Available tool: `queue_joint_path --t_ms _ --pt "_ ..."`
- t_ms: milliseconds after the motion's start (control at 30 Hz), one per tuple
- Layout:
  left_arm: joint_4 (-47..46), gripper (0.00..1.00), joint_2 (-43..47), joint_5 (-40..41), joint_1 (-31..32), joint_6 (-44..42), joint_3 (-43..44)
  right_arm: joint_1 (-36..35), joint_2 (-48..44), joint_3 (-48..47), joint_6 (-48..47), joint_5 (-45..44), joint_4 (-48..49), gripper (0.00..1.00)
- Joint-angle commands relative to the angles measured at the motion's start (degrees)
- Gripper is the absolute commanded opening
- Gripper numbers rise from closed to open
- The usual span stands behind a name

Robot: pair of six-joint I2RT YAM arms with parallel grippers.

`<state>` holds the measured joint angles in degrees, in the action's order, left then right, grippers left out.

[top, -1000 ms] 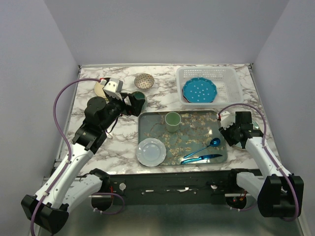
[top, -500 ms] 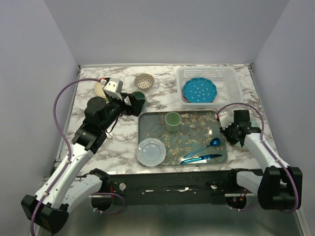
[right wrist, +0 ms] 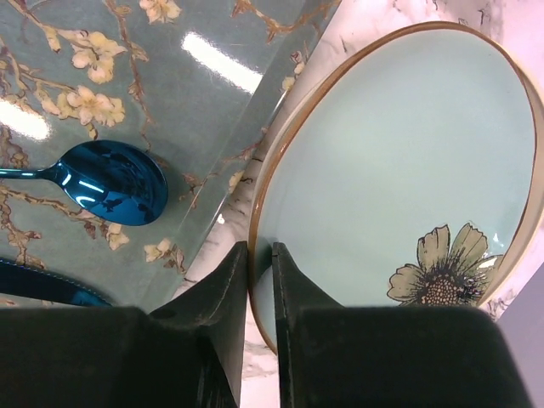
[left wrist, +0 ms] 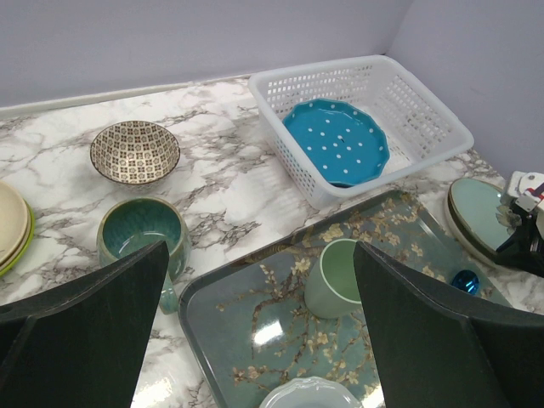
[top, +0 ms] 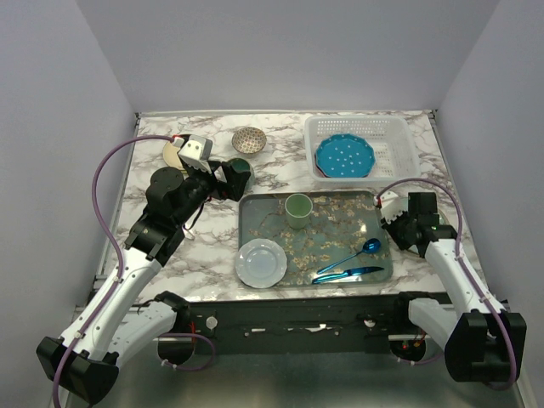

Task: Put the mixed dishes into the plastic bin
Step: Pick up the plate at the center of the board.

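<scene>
My right gripper is shut on the brown rim of a pale blue plate with a painted flower, to the right of the tray; its edge lies beside the tray's lip. From above, that gripper hides most of the plate. The white plastic bin stands at the back right, holding a teal dotted plate. My left gripper hangs open over the table's left part, next to a dark teal mug. Behind it sit a speckled bowl and stacked cream and lime plates.
A grey blossom-patterned tray fills the front centre. On it are a light green cup, a pale scalloped plate, a blue spoon and a blue knife. Walls close in on three sides.
The right gripper's jaws have closed onto the flowered plate's rim and the arm has shifted slightly. The left arm has stayed still and open.
</scene>
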<state>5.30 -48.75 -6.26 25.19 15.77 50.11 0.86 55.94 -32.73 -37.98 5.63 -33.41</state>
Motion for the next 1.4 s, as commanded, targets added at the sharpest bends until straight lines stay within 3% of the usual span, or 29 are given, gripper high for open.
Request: queue_joint_path --t_ms 0,167,333,533,700,1000,1367 --pt "-1.34 0.99 0.32 -1.3 -0.23 0.14 0.08 -0.07 -0.92 -2.42 -0.69 2.9 -1.39 0.0" --pt "-1.78 0.99 0.15 -2.35 -0.23 0.66 -0.1 -0.07 -3.73 -2.86 -1.04 2.9 -1.57 0.0" --pt "-6.33 0.99 -2.39 -11.12 -0.23 5.22 -1.32 -0.07 -8.65 -4.44 -2.19 3.16 -3.06 0.0" --pt "-16.53 0.99 -8.63 -26.23 -0.32 21.74 -1.68 -0.07 -12.08 -6.73 -3.86 4.57 -5.17 0.0" --pt "-22.34 0.99 -15.92 -31.09 0.47 36.5 -0.19 -0.07 -13.93 -7.44 -5.35 4.83 -5.97 0.0" --pt "-23.49 0.99 -28.23 -22.74 14.34 50.93 6.75 -0.07 -19.11 -8.66 -6.32 6.59 -6.76 0.0" --pt "-25.6 0.98 -44.74 -19.49 23.14 62.71 14.84 -0.07 -22.98 -11.13 -6.32 9.66 -7.72 0.0"
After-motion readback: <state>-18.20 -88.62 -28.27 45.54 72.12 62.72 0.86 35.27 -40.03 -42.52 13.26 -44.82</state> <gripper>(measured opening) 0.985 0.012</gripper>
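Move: The pale green plate lies on a cream plate, its near-left rim already between the right fingers; its middle is some 5 cm ahead, 6 cm to the right and about level. From that hand, the spoon bowl is about 7 cm left, straight across and 3 cm lower; the bin is roughly 32 cm ahead and 6 cm left. From the left hand, the green plate lies about 48 cm right, level with it fore and aft, 27 cm below; the green cup is 16 cm right, 1 cm ahead, 24 cm below. Straight up, about 10 cm, goes the right hand, closing fully on the green plate's rim and tipping its fingers some 15 degrees upward. After a short wait the open left hand sweeps about 25 cm right over the tray towards that plate, drawing slightly back and down, rolling and swinging clockwise until its fingers point right. ##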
